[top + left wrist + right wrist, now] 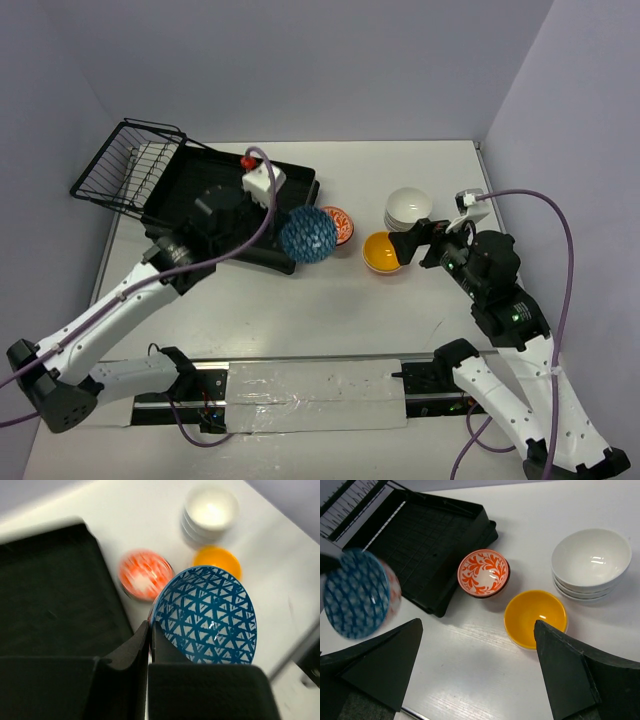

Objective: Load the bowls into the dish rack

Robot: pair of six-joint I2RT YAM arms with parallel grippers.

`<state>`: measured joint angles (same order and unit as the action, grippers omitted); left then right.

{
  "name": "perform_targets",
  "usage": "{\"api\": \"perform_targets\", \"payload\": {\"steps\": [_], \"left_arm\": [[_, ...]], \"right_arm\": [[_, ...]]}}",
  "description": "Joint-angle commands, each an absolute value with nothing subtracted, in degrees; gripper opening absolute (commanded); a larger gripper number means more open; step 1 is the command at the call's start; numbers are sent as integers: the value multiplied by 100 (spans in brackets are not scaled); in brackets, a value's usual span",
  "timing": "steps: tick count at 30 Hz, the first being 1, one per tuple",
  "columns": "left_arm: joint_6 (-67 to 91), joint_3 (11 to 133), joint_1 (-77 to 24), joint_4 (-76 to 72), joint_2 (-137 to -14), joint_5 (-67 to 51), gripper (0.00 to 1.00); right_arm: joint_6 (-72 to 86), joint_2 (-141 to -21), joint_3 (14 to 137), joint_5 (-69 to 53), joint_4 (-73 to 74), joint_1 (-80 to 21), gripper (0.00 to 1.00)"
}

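Observation:
My left gripper is shut on the rim of a blue-patterned bowl, holding it tilted in the air by the right edge of the black dish rack. The same blue bowl shows blurred at the left of the right wrist view. An orange-patterned bowl rests on the table beside the rack. A yellow bowl lies just ahead of my right gripper, which is open and holds nothing. A stack of white bowls stands behind the yellow one.
A black wire basket juts from the rack's far left end. Grey walls close in the table on the left, back and right. A taped strip runs along the near edge between the arm bases.

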<state>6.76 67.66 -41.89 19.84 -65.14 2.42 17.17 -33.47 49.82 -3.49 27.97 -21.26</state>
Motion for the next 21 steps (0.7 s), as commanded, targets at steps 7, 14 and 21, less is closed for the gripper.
{"api": "perform_targets", "payload": {"steps": [7,14,21], "left_arm": [[2775,4721,-5115,758,-6319,369,0],[3375,3736,-5150,-922,-6635,387,0],[3340,3349,-5335,-1652,-7180,474,0]], "right_arm": [[1951,-2989,4685,-431,2953,-2171,100],[2057,-2813,4606,-439,3085,-2171,99],[2021,-2742,4570,-369,3103,-2171,99]]}}
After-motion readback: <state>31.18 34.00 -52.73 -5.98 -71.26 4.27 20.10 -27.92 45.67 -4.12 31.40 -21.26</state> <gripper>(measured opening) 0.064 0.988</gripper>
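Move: My left hand already grips the blue bowl by its rim, high over the black tray's near right corner. The bare table I bring the bowl to lies about 9 cm back, 9 cm right and some 28 cm below. The orange bowl stands about 12 cm ahead and 10 cm right of the hand, the yellow bowl 5 cm ahead and 22 cm right. From my right hand that bare spot is about 14 cm left, 4 cm back and 28 cm down. I bring the blue bowl steeply down, about 20 cm, with my left hand, drawing it back some 7 cm early on and easing a little right, away from the tray towards the bare table in front of it. On the way the fingers tip down by about 25 degrees and keep their pinch on the rim. My open right hand sinks and draws back slightly, holding nothing. ##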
